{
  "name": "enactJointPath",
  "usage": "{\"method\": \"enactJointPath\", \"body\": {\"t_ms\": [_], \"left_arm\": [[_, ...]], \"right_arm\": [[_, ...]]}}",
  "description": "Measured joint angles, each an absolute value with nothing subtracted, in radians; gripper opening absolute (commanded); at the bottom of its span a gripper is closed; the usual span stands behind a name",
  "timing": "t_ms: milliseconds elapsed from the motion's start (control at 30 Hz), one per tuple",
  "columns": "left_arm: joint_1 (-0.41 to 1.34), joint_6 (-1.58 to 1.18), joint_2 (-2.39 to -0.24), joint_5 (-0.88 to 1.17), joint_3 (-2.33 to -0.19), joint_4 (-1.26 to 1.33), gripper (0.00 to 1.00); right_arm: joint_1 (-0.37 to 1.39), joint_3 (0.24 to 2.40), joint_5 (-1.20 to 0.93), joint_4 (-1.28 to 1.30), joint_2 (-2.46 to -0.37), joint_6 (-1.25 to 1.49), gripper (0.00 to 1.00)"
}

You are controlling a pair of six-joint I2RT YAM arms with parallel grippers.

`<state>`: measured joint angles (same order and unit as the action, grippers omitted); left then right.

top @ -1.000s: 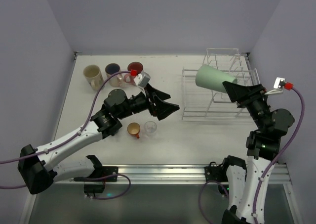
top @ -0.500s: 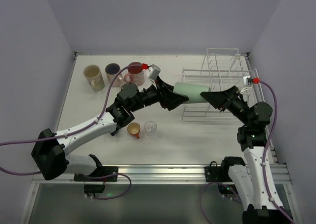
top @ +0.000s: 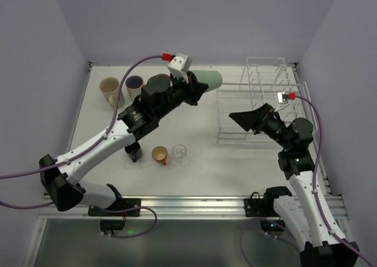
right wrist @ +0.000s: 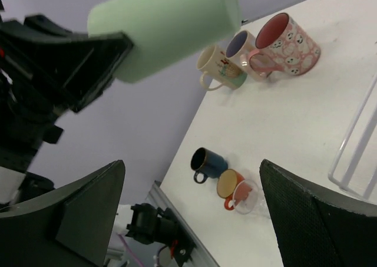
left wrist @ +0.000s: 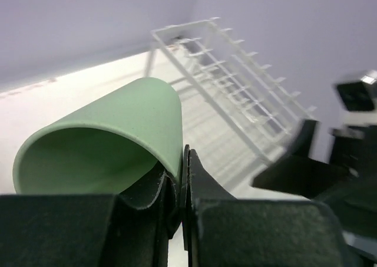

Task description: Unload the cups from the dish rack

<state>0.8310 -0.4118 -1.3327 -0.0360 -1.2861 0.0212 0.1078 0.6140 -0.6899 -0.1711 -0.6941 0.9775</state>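
My left gripper is shut on the rim of the green tumbler and holds it on its side in the air, left of the white dish rack. In the left wrist view the tumbler wall is pinched between the jaws. My right gripper is open and empty over the rack's front left part. The tumbler also shows in the right wrist view. On the table stand two beige mugs, a pink cup, a dark blue mug, an orange cup and a clear glass.
The rack's tall dividers stand at the back right near the right wall. Purple walls close the table on three sides. A metal rail runs along the near edge by the arm bases.
The green tumbler passed from my right gripper to my left one. The left arm lifted it up and back to the left. The right gripper opened and drew back over the rack.
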Motion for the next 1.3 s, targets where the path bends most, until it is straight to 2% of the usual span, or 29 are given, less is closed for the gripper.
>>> {"method": "enactJointPath", "body": {"t_ms": [100, 267, 467, 700, 967, 1133, 1300], "left_arm": [[0.791, -0.345, -1.452, -0.117, -1.472, -0.131, 0.0], [0.719, -0.286, -1.708, -0.176, -1.663, -0.33, 0.0], [0.669, -0.248, -1.991, -0.228, -1.752, -0.495, 0.0], [0.647, -0.219, -2.159, -0.263, -1.917, -0.617, 0.0], [0.646, -0.199, -2.22, -0.286, -2.032, -0.665, 0.21], [0.646, -0.183, -2.256, -0.302, -2.061, -0.688, 0.29], [0.646, -0.17, -2.273, -0.31, -2.077, -0.706, 0.41]], "right_arm": [[0.128, 0.627, -0.643, -0.11, -0.662, 0.911, 0.99], [0.153, 0.654, -0.599, -0.029, -0.627, 0.818, 0.99], [0.178, 0.662, -0.572, 0.054, -0.605, 0.721, 0.99], [0.187, 0.663, -0.565, 0.089, -0.588, 0.68, 0.99], [0.191, 0.663, -0.559, 0.094, -0.581, 0.665, 0.99], [0.192, 0.663, -0.559, 0.094, -0.581, 0.664, 0.99], [0.192, 0.663, -0.559, 0.097, -0.581, 0.664, 0.99]]}}
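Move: The left hand, holding the green cup by its rim, is bound for a free patch of table about 19 cm ahead, 6 cm to its left and 35 cm below. The pink mug stands some 13 cm left of that patch and 2 cm farther out; the dish rack's middle is roughly 30 cm to the hand's right and 15 cm ahead. From the right hand the patch lies about 25 cm ahead, 14 cm left and 29 cm down. Still pinching the green cup's rim, the left hand sets its base on the table beside the pink mug, then opens to about a third and stays at the rim. It has come down some 26 cm and forward about 18, forward first and then steeply down, swinging the fingers from level to pointing steeply down and forward. The open right hand eases back about 2 cm. ##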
